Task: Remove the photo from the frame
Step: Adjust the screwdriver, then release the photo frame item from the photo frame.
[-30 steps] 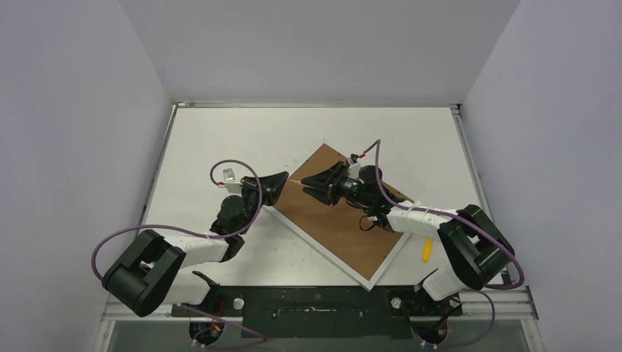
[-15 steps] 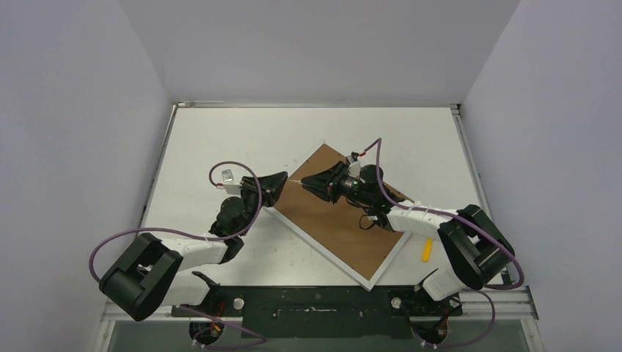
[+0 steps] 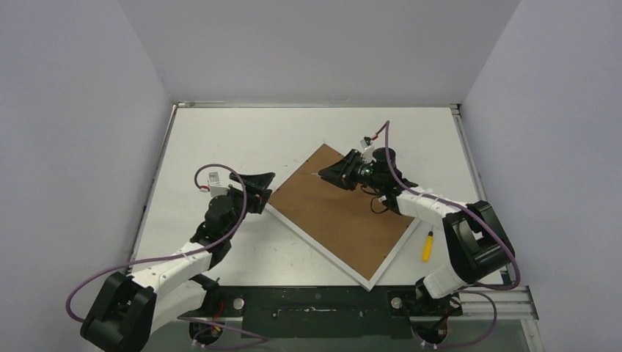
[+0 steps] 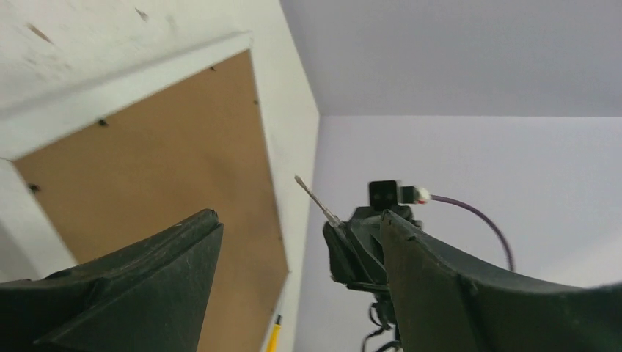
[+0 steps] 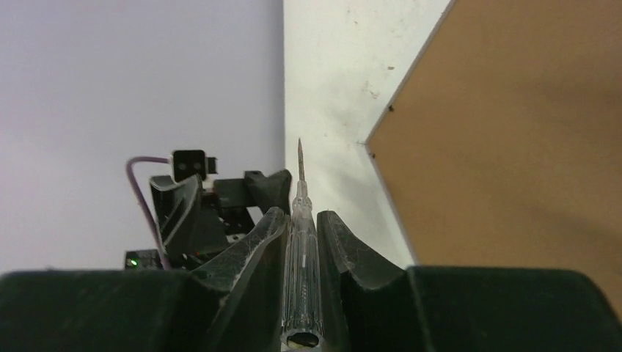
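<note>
The frame [image 3: 345, 220] lies face down and turned at an angle, its brown backing board [image 4: 161, 161] up and its white border [image 5: 411, 220] around it. The photo is hidden under the board. My right gripper [image 3: 325, 174] hovers over the frame's far corner, shut on a clear-handled screwdriver [image 5: 301, 249] whose metal tip [image 3: 315, 174] points left. My left gripper [image 3: 265, 192] stands open and holds nothing, just off the frame's left edge and apart from the tip. The left wrist view shows the right gripper [image 4: 352, 249] and the screwdriver [image 4: 315, 202] between my spread fingers [image 4: 147, 279].
A yellow pen [image 3: 427, 246] lies on the white table by the frame's right edge, also seen low in the left wrist view [image 4: 273, 339]. Grey walls close in the table on three sides.
My left gripper has opened, let go of the screwdriver's tip and drawn back left. My right gripper has carried the screwdriver up and to the right, toward the frame's far corner.
</note>
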{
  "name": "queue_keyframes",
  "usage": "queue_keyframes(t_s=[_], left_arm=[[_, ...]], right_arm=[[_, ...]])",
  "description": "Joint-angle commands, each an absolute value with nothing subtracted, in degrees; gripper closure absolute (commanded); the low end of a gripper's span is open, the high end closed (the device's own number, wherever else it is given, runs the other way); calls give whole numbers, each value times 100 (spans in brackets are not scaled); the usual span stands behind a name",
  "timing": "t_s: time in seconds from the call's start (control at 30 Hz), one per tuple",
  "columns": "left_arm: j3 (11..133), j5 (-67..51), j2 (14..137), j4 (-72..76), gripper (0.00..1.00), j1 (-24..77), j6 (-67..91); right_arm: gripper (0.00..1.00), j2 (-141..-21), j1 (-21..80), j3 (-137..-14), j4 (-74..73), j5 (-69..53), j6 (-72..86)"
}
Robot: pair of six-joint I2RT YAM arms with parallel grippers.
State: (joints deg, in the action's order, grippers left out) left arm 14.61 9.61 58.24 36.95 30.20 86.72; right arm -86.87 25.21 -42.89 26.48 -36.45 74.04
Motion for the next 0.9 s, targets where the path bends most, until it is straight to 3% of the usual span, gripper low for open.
queue_keyframes(t_s=[0.0, 0.17, 0.37, 0.63, 0.87], left_arm=[[1789, -499, 5679, 2635, 25, 2191, 7310], [2096, -941, 5502, 1282, 33, 1782, 6205], [1754, -706, 5239, 956, 42, 1775, 6466], [1679, -389, 5131, 606, 45, 1745, 6478], [1663, -212, 5264, 590, 44, 1691, 6712]], right_arm=[[95, -8884, 2545, -4645, 1702, -4035, 5716], [95, -9700, 2582, -5344, 833, -4799, 4238], [95, -10830, 2898, -6654, -702, -5142, 2595], [95, -11291, 3379, -7010, -129, -5231, 2705], [95, -11849, 3104, -7696, -272, -5917, 2599]])
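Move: From my right hand, which holds the screwdriver, the slot for its tip (the inner edge of the frame's near-left rail) is about 13 cm left, 4 cm back and 13 cm below. At that same depth, the frame's left corner is some 17 cm left and 2 cm back, and its far corner roughly 17 cm ahead. From my open left hand, the left corner is 13 cm below, 1 cm back and 2 cm left; the slot is 3 cm back and 2 cm right. I keep my hold on the screwdriver, sink my right hand about 10 cm and then swing it left, turning some 40 degrees counter-clockwise, to bring the tip onto the rail's inner edge. My left hand drops too, about 9 cm, easing left and tipping down towards the frame's left corner, fingers narrowing a little but still well apart. ##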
